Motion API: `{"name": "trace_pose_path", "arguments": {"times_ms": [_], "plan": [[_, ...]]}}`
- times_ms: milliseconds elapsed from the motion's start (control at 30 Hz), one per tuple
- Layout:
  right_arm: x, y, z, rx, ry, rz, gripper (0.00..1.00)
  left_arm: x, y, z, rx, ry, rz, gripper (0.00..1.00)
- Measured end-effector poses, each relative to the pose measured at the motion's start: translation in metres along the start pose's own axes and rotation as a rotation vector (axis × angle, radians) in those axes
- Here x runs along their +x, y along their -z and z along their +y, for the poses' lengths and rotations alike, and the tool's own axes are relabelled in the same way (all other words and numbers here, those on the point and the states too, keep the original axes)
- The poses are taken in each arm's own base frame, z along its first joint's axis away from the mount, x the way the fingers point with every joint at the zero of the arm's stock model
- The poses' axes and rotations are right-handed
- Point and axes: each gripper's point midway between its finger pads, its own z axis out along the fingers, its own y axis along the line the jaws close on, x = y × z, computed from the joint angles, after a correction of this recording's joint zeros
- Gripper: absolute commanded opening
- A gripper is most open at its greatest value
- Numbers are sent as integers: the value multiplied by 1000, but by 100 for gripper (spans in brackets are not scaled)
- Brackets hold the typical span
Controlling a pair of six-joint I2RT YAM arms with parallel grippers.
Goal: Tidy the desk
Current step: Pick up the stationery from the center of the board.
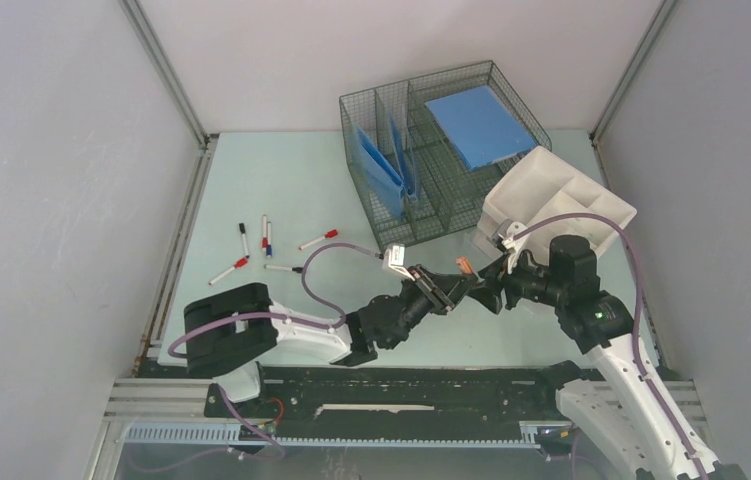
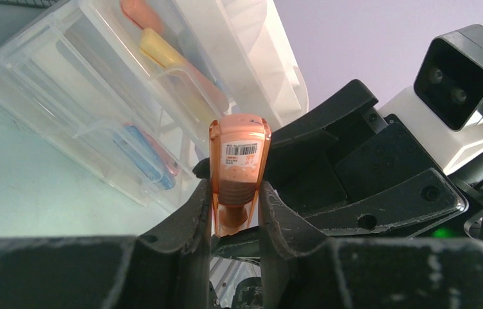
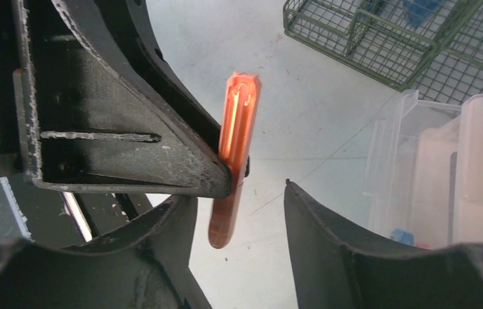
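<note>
An orange highlighter (image 2: 238,154) with a barcode label is pinched between the fingers of my left gripper (image 2: 235,212), which is shut on it above the pale green desk (image 1: 281,180). In the right wrist view the same highlighter (image 3: 237,129) hangs with its lower end between the jaws of my right gripper (image 3: 238,193). Those jaws stand apart, with a clear gap on the right side, so that gripper is open. From above, the two grippers meet tip to tip (image 1: 471,283) near the desk's front middle.
A clear plastic organizer box (image 1: 556,205) sits tilted at the right, with coloured items in its compartments (image 2: 161,51). A wire basket (image 1: 381,215) holds blue folders (image 1: 476,125) at the back. Several markers (image 1: 243,240) lie on the desk at the left.
</note>
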Motion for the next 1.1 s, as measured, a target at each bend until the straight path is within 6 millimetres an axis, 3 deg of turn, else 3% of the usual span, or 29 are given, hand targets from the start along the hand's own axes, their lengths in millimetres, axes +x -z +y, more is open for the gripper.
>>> {"name": "trace_pose_path", "arguments": {"times_ms": [233,267,433,667,800,1100], "plan": [[1,-1,3,-12,-17,3,6,-1,-5,-4,20,11,-19,0],[1,0,3,-10,-20,4,0,0,-5,-3,19,8,-19,4],[1,0,1,-1,-15,4,0,-1,-6,-3,21,3,-23,43],[-1,2,3,-7,1,-6,0,-2,-3,-12,64,-32,-20,77],[1,3,3,-21,25,0,0,-6,10,-16,92,-113,-8,98],[12,14,9,-82,126,36,0,-45,57,-25,149,-370,-49,100]]}}
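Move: The orange highlighter is upright in the left hand's fingers, its middle about 2 cm above that hand's point. The right hand's open fingers straddle it, their point about 1 cm ahead and 1 cm to the right of the left hand's. From the right hand, the highlighter's middle is about 1 cm back, 1 cm left and 2 cm up. The white drawer box is roughly 16 cm ahead of the right hand, 20 cm right and 4 cm lower; the wire basket some 38 cm ahead, 10 cm left and 8 cm lower. Staying nearly in place, the right hand closes its fingers and pinches the highlighter's lower half; only then does the left hand open wide, let go and pull away leftward about 6 cm, rising 3–4 cm, backing slightly and tipping its fingers up some 20 degrees. The right hand keeps its pinch while drawing back 2 cm, turning slightly counter-clockwise. ##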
